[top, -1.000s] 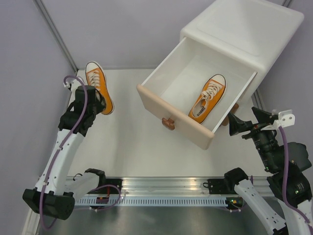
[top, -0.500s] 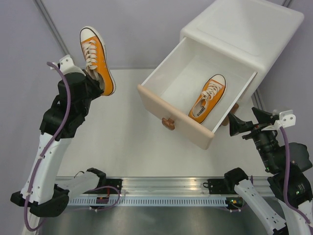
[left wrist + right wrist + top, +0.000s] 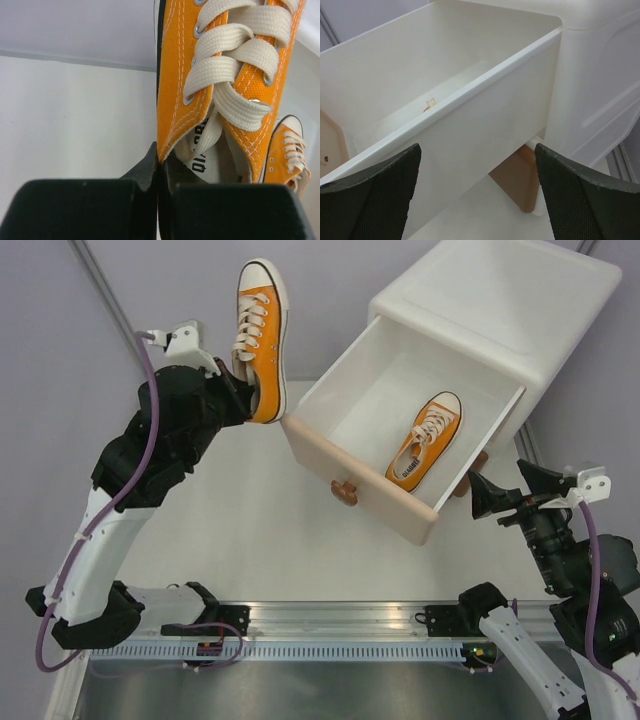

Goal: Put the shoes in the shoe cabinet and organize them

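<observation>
My left gripper (image 3: 243, 380) is shut on the collar of an orange sneaker (image 3: 262, 320), which it holds up in the air left of the shoe cabinet (image 3: 520, 300), toe pointing away. The left wrist view shows the fingertips (image 3: 152, 159) pinching the shoe's side wall (image 3: 175, 100) beside the white laces. A second orange sneaker (image 3: 425, 440) lies inside the pulled-out upper drawer (image 3: 370, 495); it also shows at the right edge of the left wrist view (image 3: 288, 155). My right gripper (image 3: 500, 482) stands open beside the drawer's right side wall (image 3: 470, 125), holding nothing.
The drawer's beige front carries a brown knob (image 3: 344, 491). Under the open drawer I see the brown lower drawer front (image 3: 517, 180). A metal rail (image 3: 330, 625) runs along the near edge between the arm bases. Grey walls close in the table on the left and at the back.
The left arm has lifted the orange sneaker off the table's left side and carried it up and to the right, toward the open drawer. The right arm has stayed put.
</observation>
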`<state>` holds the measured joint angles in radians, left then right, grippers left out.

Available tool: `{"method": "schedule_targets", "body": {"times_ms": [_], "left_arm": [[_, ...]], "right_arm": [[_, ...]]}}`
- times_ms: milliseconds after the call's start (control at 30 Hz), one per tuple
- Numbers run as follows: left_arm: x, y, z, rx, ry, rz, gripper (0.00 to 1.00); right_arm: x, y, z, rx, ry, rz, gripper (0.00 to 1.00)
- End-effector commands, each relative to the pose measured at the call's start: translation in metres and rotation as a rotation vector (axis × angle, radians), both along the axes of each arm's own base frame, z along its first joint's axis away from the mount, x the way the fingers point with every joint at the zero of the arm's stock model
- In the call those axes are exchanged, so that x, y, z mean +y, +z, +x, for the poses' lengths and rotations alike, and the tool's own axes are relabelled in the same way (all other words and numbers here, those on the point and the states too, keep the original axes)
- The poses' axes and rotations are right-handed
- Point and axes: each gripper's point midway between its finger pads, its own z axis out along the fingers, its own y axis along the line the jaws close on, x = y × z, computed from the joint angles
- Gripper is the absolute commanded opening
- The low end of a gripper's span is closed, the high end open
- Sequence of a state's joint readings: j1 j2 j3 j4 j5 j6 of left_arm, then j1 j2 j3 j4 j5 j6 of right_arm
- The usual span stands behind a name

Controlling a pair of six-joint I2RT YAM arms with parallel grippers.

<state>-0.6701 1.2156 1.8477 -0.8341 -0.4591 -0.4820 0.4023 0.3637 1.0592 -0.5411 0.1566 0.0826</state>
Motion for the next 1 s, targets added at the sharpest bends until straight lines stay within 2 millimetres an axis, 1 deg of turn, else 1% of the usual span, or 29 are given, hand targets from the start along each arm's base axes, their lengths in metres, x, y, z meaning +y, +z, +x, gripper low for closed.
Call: {"method": "schedule_targets", "body": {"times_ms": [0,33,67,100,133,200,233,267,300,333,400,433,500,533,600,633,700,733,833,967], "left_arm": [[-0.023,0.045,-0.006,-0.134,-0.087,-0.011,0.02],[-0.032,0.053,-0.013,-0.152,-0.124,-0.014,0.02],[-0.042,0.051,-0.010,-0.148,-0.139,0.005,0.02],[-0.048,0.053,-0.011,-0.158,-0.157,0.030,0.02],[-0.058,0.060,-0.016,-0.173,-0.189,0.029,0.02],[-0.078,0.057,-0.013,-0.179,-0.237,0.081,0.02],[-0.084,0.066,-0.018,-0.201,-0.259,0.082,0.02],[-0.090,0.067,-0.018,-0.208,-0.278,0.095,0.02],[-0.102,0.062,-0.014,-0.209,-0.304,0.132,0.02],[-0.107,0.069,-0.016,-0.227,-0.324,0.127,0.02],[-0.121,0.067,-0.013,-0.235,-0.367,0.153,0.02],[-0.124,0.071,-0.013,-0.251,-0.381,0.157,0.02],[-0.132,0.073,-0.014,-0.281,-0.427,0.199,0.02],[-0.138,0.072,-0.011,-0.288,-0.446,0.217,0.02],[-0.149,0.070,-0.014,-0.316,-0.510,0.257,0.02],[-0.155,0.066,-0.011,-0.316,-0.523,0.277,0.02],[-0.164,0.061,-0.011,-0.342,-0.577,0.328,0.02],[-0.169,0.056,-0.008,-0.337,-0.587,0.345,0.02],[-0.183,0.043,-0.009,-0.351,-0.665,0.402,0.02],[-0.187,0.028,-0.001,-0.347,-0.671,0.475,0.02]], "right_arm": [[-0.004,0.017,-0.009,-0.037,-0.001,0.029,0.98],[-0.004,0.016,-0.009,-0.035,-0.003,0.029,0.98],[-0.004,0.017,-0.008,-0.035,-0.004,0.029,0.98],[-0.004,0.016,-0.009,-0.033,-0.003,0.027,0.98],[-0.004,0.017,-0.008,-0.033,-0.003,0.027,0.98],[-0.004,0.016,-0.008,-0.031,-0.003,0.028,0.98],[-0.004,0.017,-0.008,-0.034,-0.003,0.028,0.98],[-0.004,0.017,-0.008,-0.032,-0.003,0.029,0.98],[-0.004,0.017,-0.009,-0.033,-0.003,0.027,0.98],[-0.005,0.018,-0.009,-0.034,-0.004,0.028,0.98],[-0.006,0.018,-0.010,-0.033,-0.008,0.025,0.98],[-0.006,0.018,-0.010,-0.032,-0.010,0.023,0.98],[-0.008,0.017,-0.010,-0.029,-0.016,0.020,0.98],[-0.008,0.017,-0.010,-0.030,-0.018,0.019,0.98],[-0.009,0.017,-0.011,-0.028,-0.021,0.019,0.98],[-0.009,0.017,-0.011,-0.029,-0.021,0.019,0.98],[-0.009,0.017,-0.012,-0.031,-0.023,0.020,0.98],[-0.009,0.016,-0.011,-0.028,-0.024,0.019,0.98],[-0.010,0.016,-0.011,-0.030,-0.026,0.017,0.98],[-0.011,0.014,-0.011,-0.028,-0.035,0.018,0.98]]}}
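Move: The left hand already holds an orange shoe by its heel opening. The middle of the open upper drawer lies about 33 cm to its right, 10 cm ahead and 17 cm lower; the orange shoe in the drawer sits some 39 cm right, 4 cm ahead, 20 cm below. The drawer front's left corner is about 7 cm right, 4 cm ahead and 10 below. From the right hand the drawer's middle is roughly 16 cm left, 22 ahead, 11 below. Keeping its pinch on the shoe's heel opening, the left hand carries the shoe about 18 cm to the right, past the drawer front's left corner and over the open drawer. It rises slightly, then sinks again, while it swings clockwise nearly 40 degrees and rolls its left side up, so the toe turns from forward to forward-right; the fingers stay shut. ##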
